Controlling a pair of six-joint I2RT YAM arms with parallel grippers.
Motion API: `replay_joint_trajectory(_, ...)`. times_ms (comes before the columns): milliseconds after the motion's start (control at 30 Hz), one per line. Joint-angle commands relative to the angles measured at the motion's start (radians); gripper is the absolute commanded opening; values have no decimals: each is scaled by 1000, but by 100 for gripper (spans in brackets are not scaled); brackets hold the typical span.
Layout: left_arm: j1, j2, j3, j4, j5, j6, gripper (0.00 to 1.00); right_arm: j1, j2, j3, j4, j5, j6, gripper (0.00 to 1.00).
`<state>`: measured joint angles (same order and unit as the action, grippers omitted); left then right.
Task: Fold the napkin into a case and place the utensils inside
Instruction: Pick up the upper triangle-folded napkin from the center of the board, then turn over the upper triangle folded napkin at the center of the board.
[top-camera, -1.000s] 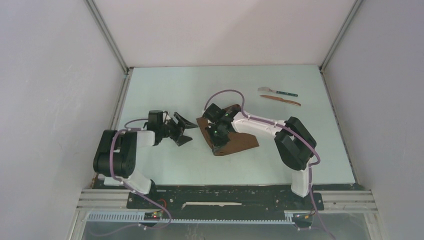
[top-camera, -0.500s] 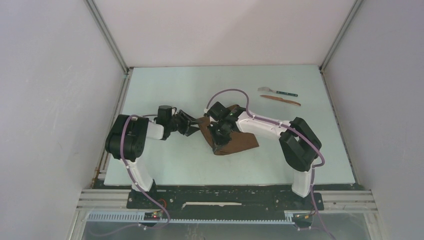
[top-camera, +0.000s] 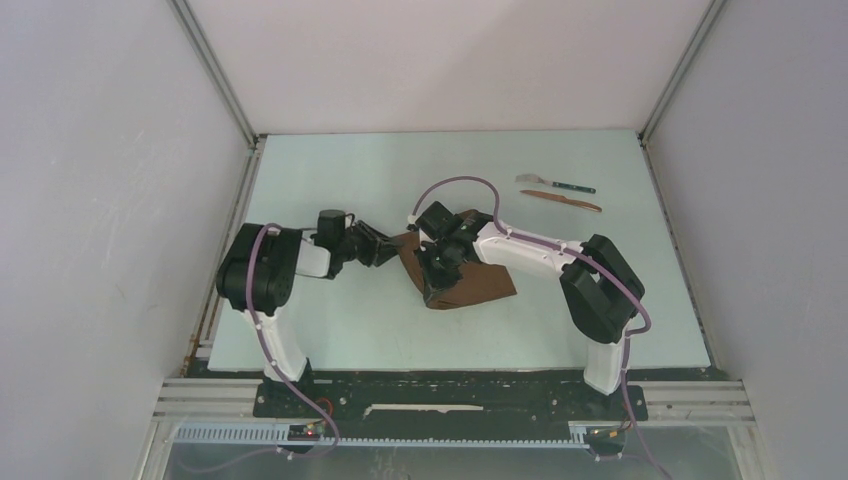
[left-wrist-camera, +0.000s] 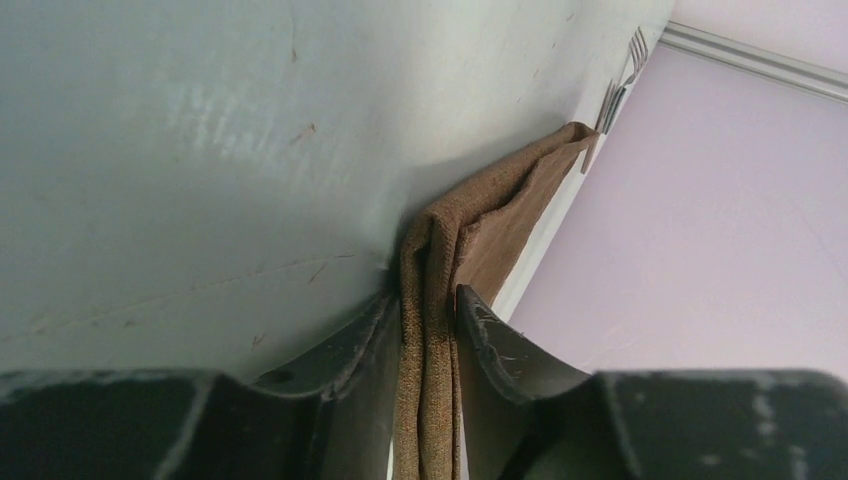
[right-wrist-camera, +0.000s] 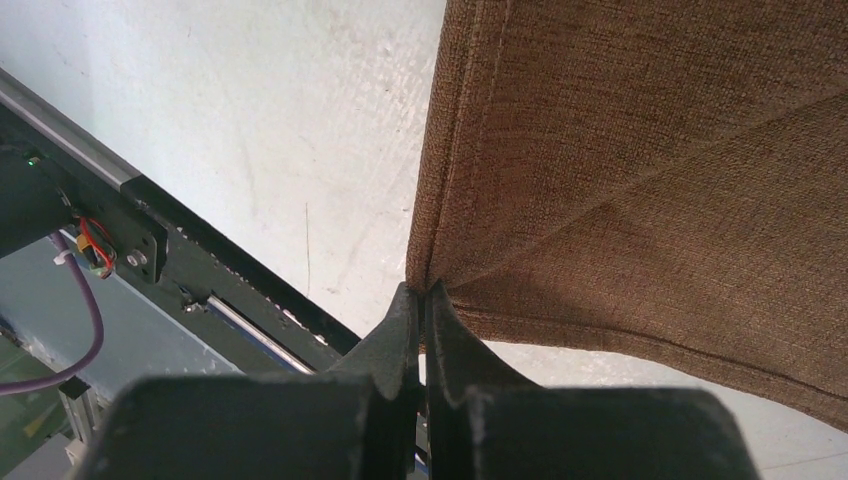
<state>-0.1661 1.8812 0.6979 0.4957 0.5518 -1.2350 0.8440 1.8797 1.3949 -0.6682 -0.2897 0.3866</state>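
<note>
The dark-brown napkin (top-camera: 480, 282) lies partly folded mid-table, its left part lifted. My left gripper (top-camera: 392, 250) reaches in from the left, and in the left wrist view it (left-wrist-camera: 430, 300) is shut on a doubled edge of the napkin (left-wrist-camera: 500, 200). From the right, my right gripper (top-camera: 432, 268) comes over the cloth. Its tips (right-wrist-camera: 424, 292) are shut on a pinched fold of the napkin (right-wrist-camera: 650, 150). The utensils lie side by side at the far right: a silver fork with a teal handle (top-camera: 555, 183) and a reddish-brown knife (top-camera: 560, 199). Both arms stand away from them.
The pale table (top-camera: 330, 180) is closed in by white walls at the left, back and right. A black mounting rail (top-camera: 450, 395) runs along the near edge and also shows in the right wrist view (right-wrist-camera: 200, 270).
My left arm has swung right to the napkin's left corner, and its wide-open jaws have closed around the cloth. The right arm has barely moved and keeps its pinch.
</note>
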Motion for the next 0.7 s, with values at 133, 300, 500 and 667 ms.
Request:
replay_joint_trajectory(133, -3, 24, 36, 3, -45, 1, 10, 4, -51, -2, 17, -12, -25, 0)
replay_joint_trajectory(300, 31, -89, 44, -127, -48, 45, 0, 72, -61, -2, 53, -42, -8, 0)
replay_joint_trajectory(500, 251, -458, 104, -694, -61, 345, 0, 215, -27, 81, 162, -154, 51, 0)
replay_joint_trajectory(667, 521, -783, 246, -1152, -158, 586, 0, 322, 70, 298, 303, -332, 146, 0)
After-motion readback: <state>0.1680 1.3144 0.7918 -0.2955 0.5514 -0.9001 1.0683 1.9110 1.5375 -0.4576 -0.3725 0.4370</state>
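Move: Between the left hand's half-open fingers stands the napkin's far-left corner, right at the hand point, the napkin's middle lying about 12 cm to the right and 5 cm back. The right hand already pinches the near-left corner, held a little up; from it the far-left corner is some 14 cm ahead and 6 cm left, 4 cm lower. The knife lies roughly 37 cm right of the left hand and 11 cm ahead, the fork about 36 cm right and 16 cm ahead. Closing on the napkin's far-left corner while almost still, the left hand pinches it, then sweeps it about 12 cm left and 11 cm up, speeding up and drifting slightly back, its left side rolling up. The right hand keeps its pinch and goes along, first level, 12 cm left and 6 cm back, rising late, turning some 20 degrees. ##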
